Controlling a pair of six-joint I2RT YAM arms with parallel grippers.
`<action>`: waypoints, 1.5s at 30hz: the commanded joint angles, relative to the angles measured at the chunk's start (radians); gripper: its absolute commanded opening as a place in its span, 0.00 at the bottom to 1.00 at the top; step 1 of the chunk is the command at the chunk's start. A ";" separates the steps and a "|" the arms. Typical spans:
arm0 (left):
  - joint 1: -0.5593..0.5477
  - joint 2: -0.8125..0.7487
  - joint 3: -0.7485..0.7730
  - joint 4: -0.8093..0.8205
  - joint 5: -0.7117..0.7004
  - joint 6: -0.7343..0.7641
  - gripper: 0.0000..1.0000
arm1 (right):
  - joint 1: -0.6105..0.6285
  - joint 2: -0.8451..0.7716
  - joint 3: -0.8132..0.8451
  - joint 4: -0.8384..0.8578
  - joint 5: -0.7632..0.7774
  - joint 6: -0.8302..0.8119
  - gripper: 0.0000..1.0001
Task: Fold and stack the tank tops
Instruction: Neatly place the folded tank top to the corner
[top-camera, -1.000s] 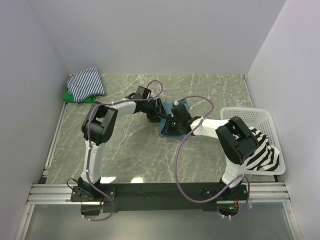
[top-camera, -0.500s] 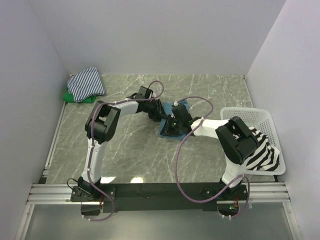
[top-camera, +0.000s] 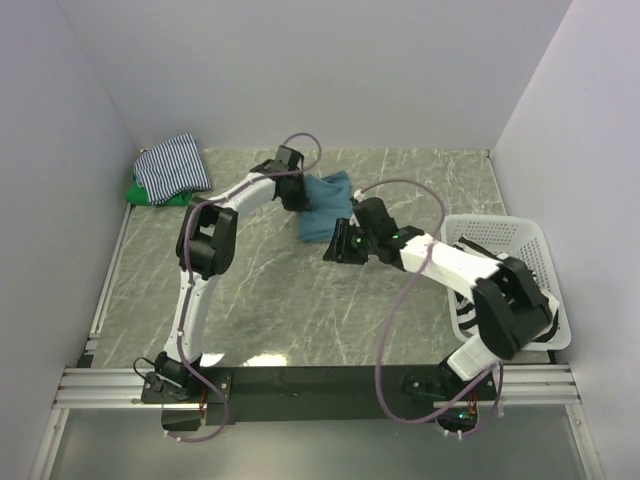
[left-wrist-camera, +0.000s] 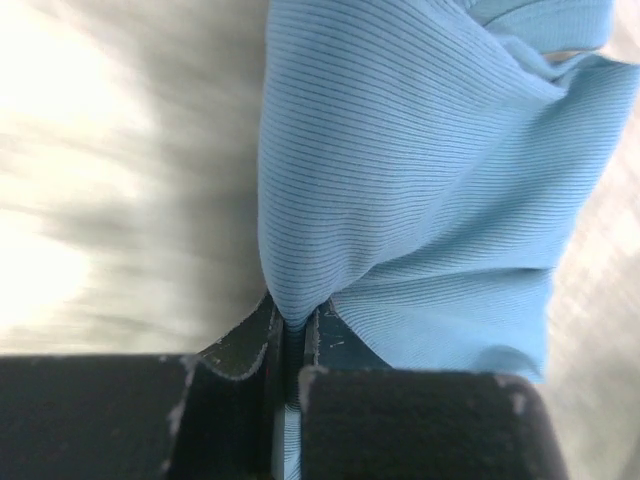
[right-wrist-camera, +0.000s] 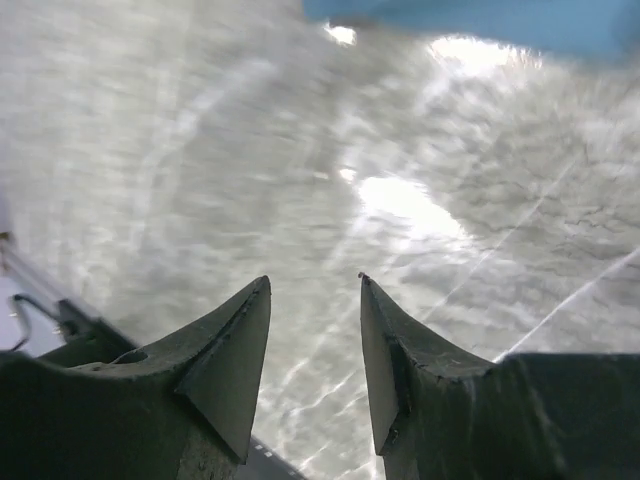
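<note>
My left gripper is shut on an edge of the teal-blue tank top, which hangs bunched at the back middle of the table. In the left wrist view the ribbed teal cloth is pinched between the closed jaws of my left gripper. My right gripper is open and empty just in front of the teal top. In its wrist view, my right gripper is over bare marble, with the teal top at the upper edge. The navy-white striped top lies folded on the green top at the back left.
A white lattice basket stands at the right edge, partly behind my right arm. Black-white striped cloth shows inside it. Grey walls close the back and both sides. The marble table extends in front of the arms.
My left gripper has pulled the teal top up and toward the back. My right gripper has let go of it and drawn back, and the right arm has swung out over the basket.
</note>
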 joint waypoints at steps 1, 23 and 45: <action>0.102 0.064 0.078 -0.150 -0.296 0.131 0.01 | 0.000 -0.127 0.046 -0.071 0.036 -0.049 0.49; 0.426 0.105 0.455 -0.124 -0.373 0.309 0.00 | -0.001 -0.117 0.107 -0.133 0.007 -0.096 0.49; 0.520 0.041 0.531 -0.089 -0.264 0.286 0.00 | -0.003 -0.057 0.149 -0.137 -0.019 -0.095 0.49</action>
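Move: The striped tank top, with which the blue one is to be stacked, lies about 41 cm to the left hand's left and 13 cm farther out, a couple of centimetres lower. A green cloth shows beneath its near edge, some 46 cm left and 6 cm ahead. The held blue bundle's middle is roughly 8 cm to that hand's right, level with it. From the right hand, the striped top is about 53 cm left, 26 cm ahead and 6 cm below. The folded blue tank top, still pinched near its left edge by the left hand, is swept quickly left and forward towards the striped top, some 33 cm left and 14 cm out; it travels low at first, then rises about 8 cm, while the wrist rolls its left side up and turns counter-clockwise roughly 25 degrees. The empty right hand rises about 6 cm, then sinks back 2, fingers staying half open. ##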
